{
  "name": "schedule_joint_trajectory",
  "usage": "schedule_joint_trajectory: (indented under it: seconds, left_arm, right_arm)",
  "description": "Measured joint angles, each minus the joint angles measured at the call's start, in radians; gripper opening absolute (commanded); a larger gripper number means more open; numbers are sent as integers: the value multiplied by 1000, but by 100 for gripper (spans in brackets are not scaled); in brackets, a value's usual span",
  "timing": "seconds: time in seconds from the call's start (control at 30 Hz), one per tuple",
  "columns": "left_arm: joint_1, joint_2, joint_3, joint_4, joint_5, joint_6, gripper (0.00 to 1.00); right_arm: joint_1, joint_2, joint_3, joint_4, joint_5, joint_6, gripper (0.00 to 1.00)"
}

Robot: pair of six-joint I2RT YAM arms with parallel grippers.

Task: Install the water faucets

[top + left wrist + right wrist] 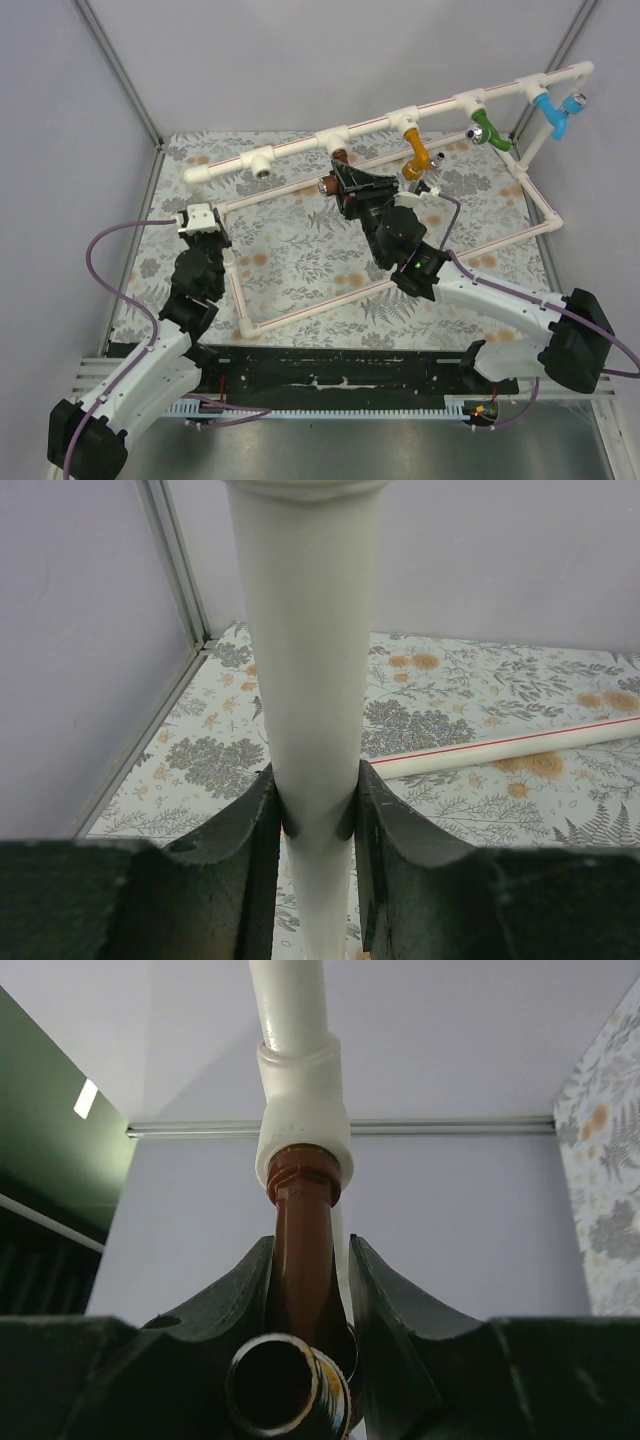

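The dark reddish-brown faucet (299, 1210) has its threaded end in a white tee (303, 1110) of the pipe frame, its silvery open end (285, 1388) facing the right wrist camera. My right gripper (310, 1243) is shut on its body. From above, this faucet (339, 158) and right gripper (342, 178) sit at the frame's upper rail. The orange-yellow faucet (415, 152) hangs from the tee to its right, untouched. My left gripper (315, 770) is shut on a white frame pipe (305, 630), at the frame's left corner (205, 222).
A green tap (487, 130) and a light blue tap (555, 110) hang on the rail's right end. One tee outlet (262, 163) at the left shows an open hole. The white pipe frame (300, 310) lies across the floral mat, with walls close on both sides.
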Motion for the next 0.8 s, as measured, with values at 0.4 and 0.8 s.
schedule_joint_trajectory:
  seconds: [0.4, 0.8]
  left_arm:
    - [6, -5, 0, -5, -11, 0, 2]
    - [6, -3, 0, -2, -11, 0, 2]
  right_arm:
    - [-76, -71, -136, 50, 16, 39, 92]
    - [-77, -346, -180, -37, -122, -697, 94]
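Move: The brown faucet is still in the right hand's grip, its middle about 1 cm ahead and 1 cm to the left. The tee it sits in lies some 7 cm ahead, 2 cm left and 2 cm up. The orange faucet is about 13 cm to this hand's right and 4 cm farther out, level with it; the empty tee is roughly 17 cm left, 4 cm ahead. From the left hand, the brown faucet lies about 27 cm right, 5 cm ahead and 10 cm higher. The right fingers let go of the brown faucet, opening nearly wide, and the hand comes away about 8 cm to the right, dipping a little at first, then rising as it draws back some 4 cm short of the start. Late on the wrist rolls about 35 degrees, its left side sinking, and the fingertips tip up slightly; the left hand keeps its grip on the white upright. ##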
